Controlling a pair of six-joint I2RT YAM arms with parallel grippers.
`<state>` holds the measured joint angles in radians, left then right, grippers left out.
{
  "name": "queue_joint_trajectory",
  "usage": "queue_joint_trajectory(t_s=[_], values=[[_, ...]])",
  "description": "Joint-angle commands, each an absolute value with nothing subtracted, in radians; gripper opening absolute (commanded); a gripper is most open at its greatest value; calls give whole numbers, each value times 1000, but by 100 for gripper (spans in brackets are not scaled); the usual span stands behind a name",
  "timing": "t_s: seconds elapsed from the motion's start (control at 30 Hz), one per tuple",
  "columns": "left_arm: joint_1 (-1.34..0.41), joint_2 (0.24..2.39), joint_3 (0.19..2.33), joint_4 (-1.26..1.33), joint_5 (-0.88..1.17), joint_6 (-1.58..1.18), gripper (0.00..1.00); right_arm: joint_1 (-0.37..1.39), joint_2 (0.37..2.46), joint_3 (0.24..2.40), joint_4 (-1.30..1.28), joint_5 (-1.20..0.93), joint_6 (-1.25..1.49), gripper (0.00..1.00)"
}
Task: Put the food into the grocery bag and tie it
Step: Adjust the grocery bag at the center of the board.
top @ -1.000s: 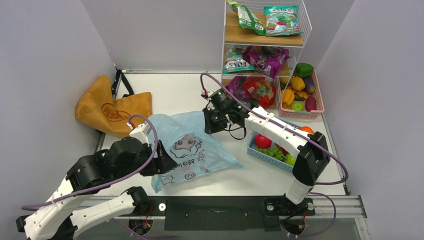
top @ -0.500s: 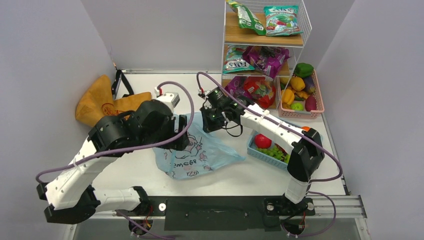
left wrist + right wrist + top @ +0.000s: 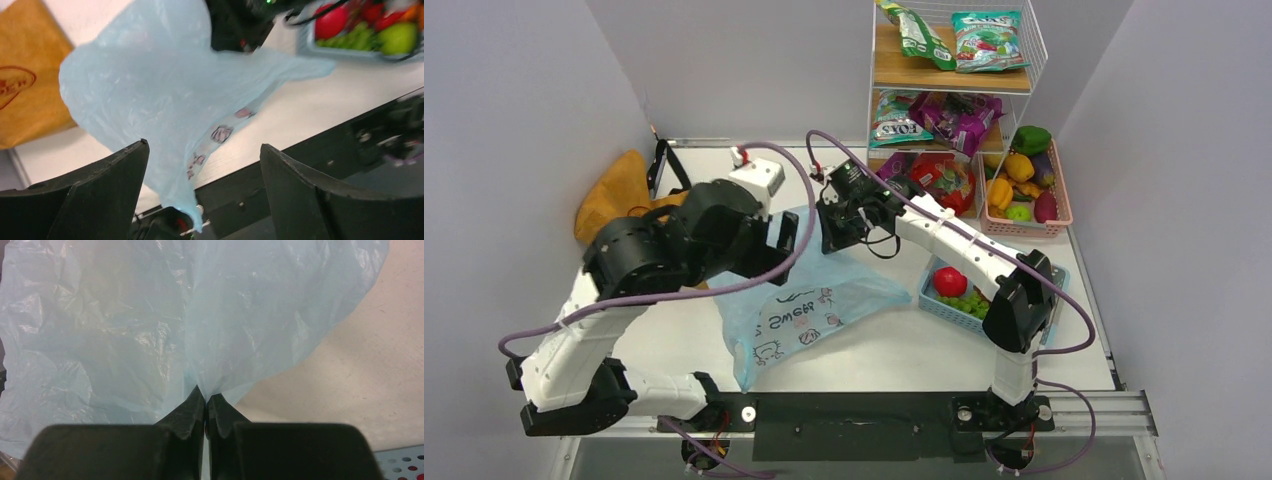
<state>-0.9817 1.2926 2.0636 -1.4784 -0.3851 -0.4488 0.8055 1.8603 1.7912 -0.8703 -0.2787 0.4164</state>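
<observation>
The light blue grocery bag [image 3: 824, 298] is lifted by its top, its printed base trailing on the table toward the front. My right gripper [image 3: 829, 228] is shut on a bunched fold of its upper edge [image 3: 206, 390]. My left gripper [image 3: 782, 238] hovers just left of the bag top, jaws wide open. In the left wrist view the bag [image 3: 160, 90] hangs ahead of the open left gripper [image 3: 202, 167], untouched. The food, a red apple [image 3: 949, 281] and green grapes [image 3: 969, 303], lies in a blue basket [image 3: 932, 306] to the right.
A tan tote [image 3: 629, 200] lies at the back left. A wire shelf rack [image 3: 949, 90] with snack packets stands at the back, beside a pink basket [image 3: 1060, 225] of peppers and other produce. The black mounting rail [image 3: 854, 412] runs along the front edge.
My left arm has risen from the front left to the bag's top and its jaws have widened. My right gripper has stayed shut on the bag's top and barely moved.
</observation>
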Motion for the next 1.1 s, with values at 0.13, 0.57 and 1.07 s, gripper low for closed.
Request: queue_joint_trajectory(t_s=[0.13, 0.57, 1.07], values=[[-1064, 1156, 1556, -1231, -431, -373, 82, 796, 1895, 1880, -900, -302, 398, 0], [-1273, 1171, 1418, -1113, -678, -314, 81, 799, 1917, 1904, -926, -315, 386, 0], [-1276, 1202, 1255, -1091, -792, -232, 80, 798, 1934, 1940, -966, -322, 374, 0]])
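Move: The left hand is open and high over the bag: the middle of the grocery bag lies about 7 cm ahead, almost straight under it sideways, some 32 cm down. The part pinched by the right fingers is some 9 cm ahead, 10 cm right and 20 cm down; the tan tote is roughly 24 cm ahead and 29 cm left. From the right hand the bag's middle is about 3 cm back, 10 cm left and 12 cm down. The right fingers stay shut on the bag and hold it nearly in place while the left hand, still wide open, sinks about 16 cm towards the bag's spread film. It drops quickly at first and veers a little to the right and back, checks, then eases on down and forward again, rolling some 30 degrees left side up so the fingers swing round to point ahead and down; no touch is visible. ##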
